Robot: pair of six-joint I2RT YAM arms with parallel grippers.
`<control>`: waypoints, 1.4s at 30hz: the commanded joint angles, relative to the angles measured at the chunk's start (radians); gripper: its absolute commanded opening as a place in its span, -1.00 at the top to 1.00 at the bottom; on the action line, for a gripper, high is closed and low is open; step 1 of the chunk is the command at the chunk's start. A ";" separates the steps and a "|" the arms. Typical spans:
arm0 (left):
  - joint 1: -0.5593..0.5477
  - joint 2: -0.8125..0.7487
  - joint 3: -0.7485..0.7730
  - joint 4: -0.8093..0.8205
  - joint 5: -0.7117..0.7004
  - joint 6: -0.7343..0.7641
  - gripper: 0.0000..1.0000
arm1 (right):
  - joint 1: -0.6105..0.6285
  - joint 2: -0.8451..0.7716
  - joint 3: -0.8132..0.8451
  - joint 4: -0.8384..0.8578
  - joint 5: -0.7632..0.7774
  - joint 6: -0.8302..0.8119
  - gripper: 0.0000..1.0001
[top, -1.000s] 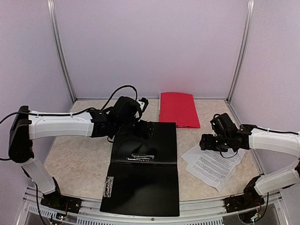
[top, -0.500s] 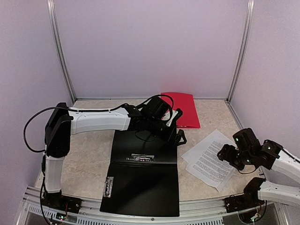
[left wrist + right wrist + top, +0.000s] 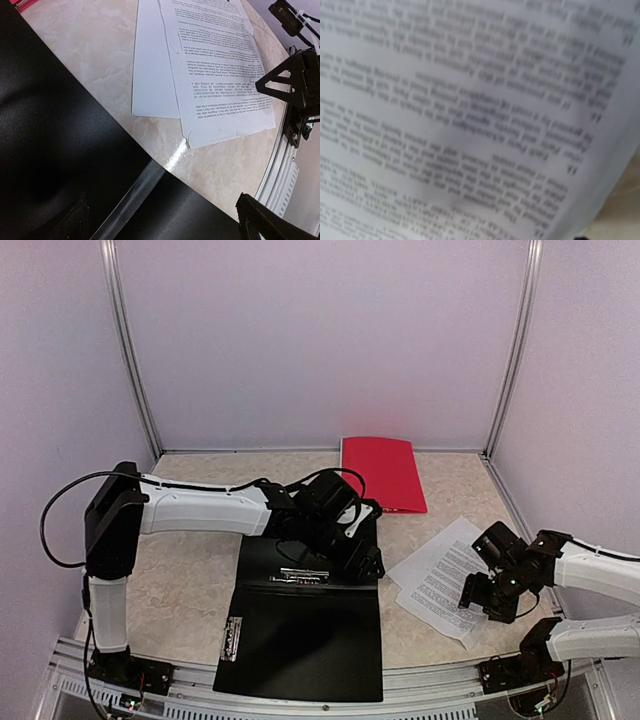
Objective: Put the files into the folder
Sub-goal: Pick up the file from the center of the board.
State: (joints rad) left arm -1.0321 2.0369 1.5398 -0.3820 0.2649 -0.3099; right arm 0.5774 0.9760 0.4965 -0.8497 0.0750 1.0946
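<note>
The folder is black and lies open at the table's middle, with a metal clip on its far half. The files are white printed sheets, loosely stacked to the right of it. My left gripper hovers over the folder's right edge, open and empty. In the left wrist view the left gripper straddles the folder and its clear spine strip, with the files beyond. My right gripper sits low over the files' right part, fingers apart. Blurred print of the files fills the right wrist view, and its fingers are out of frame.
A closed red folder lies at the back, just beyond the black one. Metal frame posts and pale walls enclose the table. The front rail runs close to the papers' near edge.
My left arm swung from the middle of the folder's far edge across to its right edge. My right gripper pulled back to the right, then returned lower over the files, its fingers narrowing slightly.
</note>
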 commanded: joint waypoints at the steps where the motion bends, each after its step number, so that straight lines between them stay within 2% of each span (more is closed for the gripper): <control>1: 0.015 -0.076 -0.034 0.029 0.009 0.003 -0.98 | -0.009 0.015 -0.015 -0.025 -0.073 0.051 -0.53; 6: 0.024 -0.102 -0.048 0.033 0.024 0.004 -0.97 | -0.004 0.047 -0.021 -0.015 -0.087 0.057 -0.40; 15: 0.033 -0.140 -0.069 0.042 0.032 0.005 -0.97 | 0.004 0.201 0.012 -0.002 -0.089 0.001 -0.26; 19: 0.041 -0.156 -0.085 0.049 0.037 0.002 -0.97 | 0.004 0.224 0.014 0.009 -0.083 -0.007 -0.08; 25: 0.050 -0.161 -0.092 0.049 0.041 -0.001 -0.97 | 0.004 0.204 0.025 0.003 -0.050 -0.006 0.34; 29: 0.052 -0.161 -0.090 0.049 0.039 0.000 -0.98 | 0.004 0.187 0.046 -0.015 -0.026 -0.006 0.49; 36: 0.057 -0.157 -0.078 0.030 0.018 0.008 -0.98 | 0.004 0.197 0.133 -0.059 0.035 -0.041 1.00; 42: 0.064 -0.159 -0.069 0.012 -0.003 0.014 -0.97 | 0.004 0.229 0.229 -0.108 0.083 -0.089 1.00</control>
State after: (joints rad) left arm -0.9783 1.9175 1.4586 -0.3458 0.2829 -0.3096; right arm 0.5789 1.1854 0.6647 -0.9054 0.0975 1.0435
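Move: Just ahead of the right hand lies the printed file, its middle about 6 cm forward, 3 cm left and 3 cm below; the fingers hover over its near right part. A plain sheet under it has its middle some 9 cm ahead and 6 cm left. The open black folder is centred about 35 cm left and 4 cm ahead, the red folder about 34 cm ahead and 15 cm left. From the left hand, the file lies some 21 cm right, about level, 9 cm below. Drawing back and sinking about 2 cm each onto the file's right-hand part, the right hand tips its fingertips some 10 degrees back towards its base and shuts its open fingers, seemingly pinching the sheet near the right edge. It then goes about 4 cm forward and 3 cm up, shut. The left hand, open, rises about 3.5 cm and eases 2 cm left over the black folder. ##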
